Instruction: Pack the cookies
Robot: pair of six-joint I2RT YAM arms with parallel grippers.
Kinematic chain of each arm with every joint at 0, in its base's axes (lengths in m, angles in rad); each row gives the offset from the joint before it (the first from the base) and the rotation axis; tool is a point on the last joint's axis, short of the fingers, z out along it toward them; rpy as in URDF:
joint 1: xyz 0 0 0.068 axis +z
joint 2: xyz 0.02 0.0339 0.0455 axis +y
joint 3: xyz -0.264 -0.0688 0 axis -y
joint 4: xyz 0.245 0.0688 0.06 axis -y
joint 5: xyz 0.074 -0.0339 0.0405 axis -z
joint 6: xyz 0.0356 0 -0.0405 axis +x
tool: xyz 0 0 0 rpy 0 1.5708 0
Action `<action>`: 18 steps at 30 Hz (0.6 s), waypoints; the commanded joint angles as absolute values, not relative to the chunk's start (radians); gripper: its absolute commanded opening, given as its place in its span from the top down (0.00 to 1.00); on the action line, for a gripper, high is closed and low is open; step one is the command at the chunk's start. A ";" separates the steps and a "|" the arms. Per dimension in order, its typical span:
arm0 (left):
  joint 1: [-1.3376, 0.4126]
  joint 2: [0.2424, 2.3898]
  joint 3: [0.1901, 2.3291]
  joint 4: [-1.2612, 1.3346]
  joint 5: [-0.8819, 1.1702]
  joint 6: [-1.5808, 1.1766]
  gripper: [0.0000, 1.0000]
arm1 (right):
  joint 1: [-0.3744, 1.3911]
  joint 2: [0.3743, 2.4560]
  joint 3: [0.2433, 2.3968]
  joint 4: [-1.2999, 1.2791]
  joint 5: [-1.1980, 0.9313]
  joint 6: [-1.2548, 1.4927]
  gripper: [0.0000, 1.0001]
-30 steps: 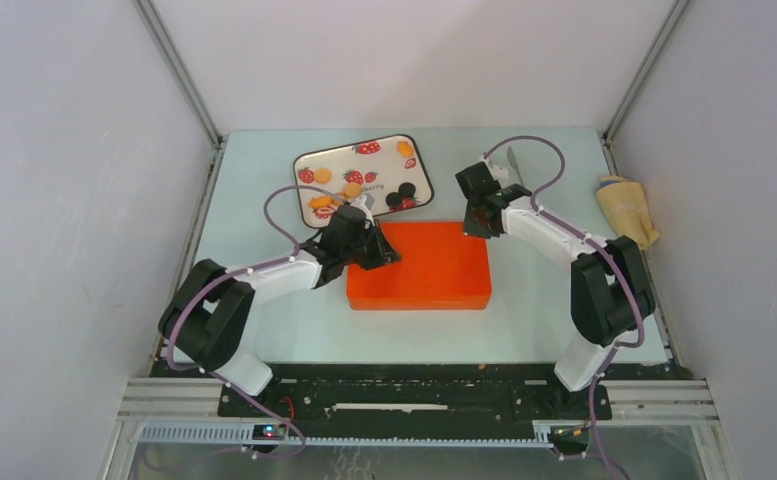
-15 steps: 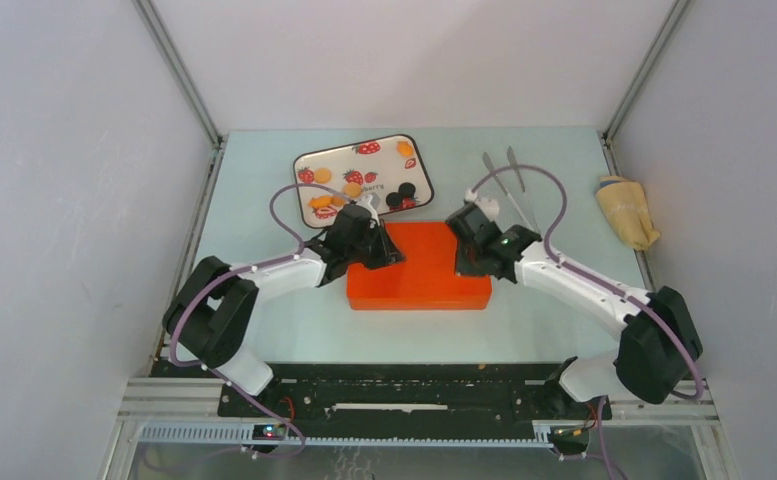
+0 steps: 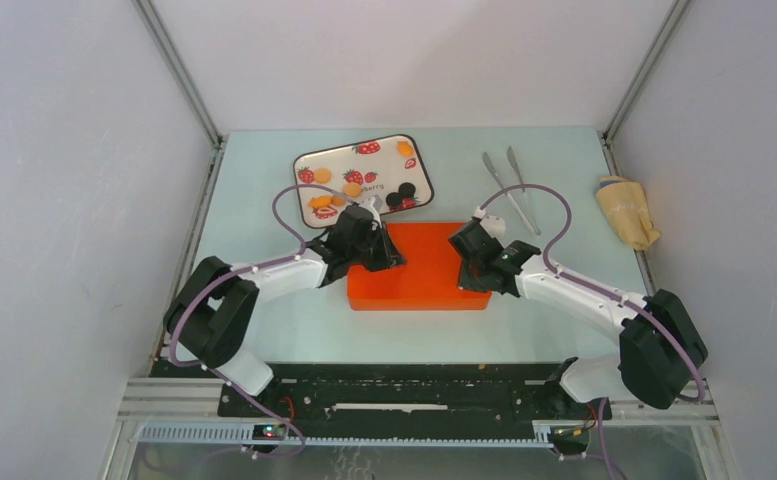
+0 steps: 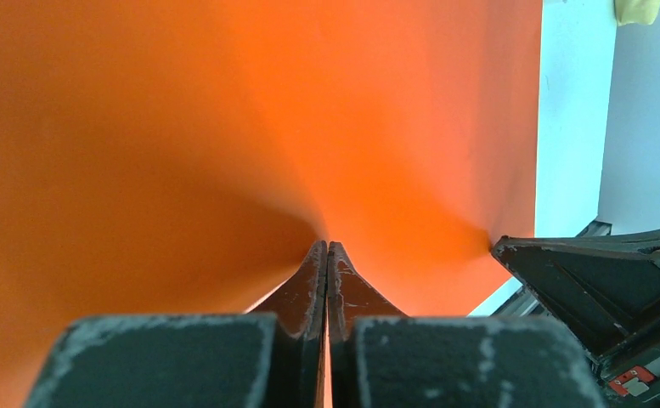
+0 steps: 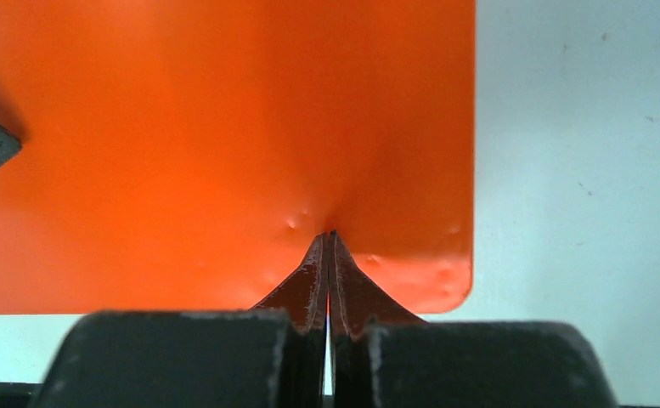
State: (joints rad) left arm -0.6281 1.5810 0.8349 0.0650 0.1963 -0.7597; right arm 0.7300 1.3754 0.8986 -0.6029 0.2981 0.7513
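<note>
The cookies, golden-orange (image 3: 322, 175) and black (image 3: 405, 187) discs, lie on a strawberry-print tray (image 3: 384, 147) at the back left. In front of it sits a flat orange box (image 3: 422, 268) with its top closed. My left gripper (image 3: 386, 256) (image 4: 327, 245) is shut, with its tips on the box's left part. On the box's right part, near the front right corner, rest the shut tips of my right gripper (image 3: 470, 270) (image 5: 330, 235). Neither gripper holds anything. In both wrist views the orange top (image 4: 224, 127) (image 5: 224, 127) fills most of the frame.
A pair of metal tongs (image 3: 509, 183) lies behind the box's right end. A yellow cloth (image 3: 626, 210) lies at the table's right edge. The left wrist view shows part of the right gripper's body (image 4: 602, 276) at its right side.
My right arm has swung from behind the box's far right corner toward me and come down on the box's right part. The left gripper has hardly moved.
</note>
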 commanded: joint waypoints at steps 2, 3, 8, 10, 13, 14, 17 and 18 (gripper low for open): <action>-0.637 1.535 0.862 0.007 0.181 -0.727 1.00 | 0.756 1.298 0.933 -0.682 0.383 0.737 1.00; -0.638 1.513 0.862 -0.006 0.170 -0.725 1.00 | 0.759 1.289 0.953 -0.688 0.404 0.723 1.00; -0.653 1.326 0.870 -0.125 -0.011 -0.669 1.00 | 0.776 1.272 1.068 -0.759 0.516 0.670 0.99; -0.660 1.239 0.869 -0.167 -0.097 -0.647 1.00 | 0.780 1.259 1.084 -0.764 0.536 0.654 0.98; -0.664 1.113 0.853 -0.199 -0.185 -0.626 0.98 | 0.784 1.237 1.087 -0.764 0.552 0.649 0.97; -0.665 1.086 0.847 -0.206 -0.206 -0.623 0.98 | 0.785 1.233 1.086 -0.765 0.555 0.648 0.97; -0.664 1.036 0.835 -0.222 -0.248 -0.614 0.97 | 0.787 1.231 1.088 -0.777 0.568 0.653 0.97; -0.664 1.031 0.833 -0.227 -0.254 -0.612 0.97 | 0.790 1.235 1.088 -0.785 0.579 0.657 0.97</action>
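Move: Under both shut grippers is the orange lid on the box. Its middle lies about 4 cm to the right of the left hand, level with it fore and aft and some 2 cm below; from the right hand it is about 6 cm ahead, 10 cm left and 2 cm below. The cookie tray sits roughly 18 cm ahead, 8 cm left and 7 cm below the left hand; the forks some 21 cm ahead, 11 cm right and 7 cm below the right hand. Lifting off the lid, both hands leave with fingers shut. The left climbs about 14 cm and swings 7 cm left towards the lid's left side, its fingertips tipping up and turning somewhat counter-clockwise; the right rises some 9 cm from near the lid's near right corner, tilting its fingertips slightly up. ##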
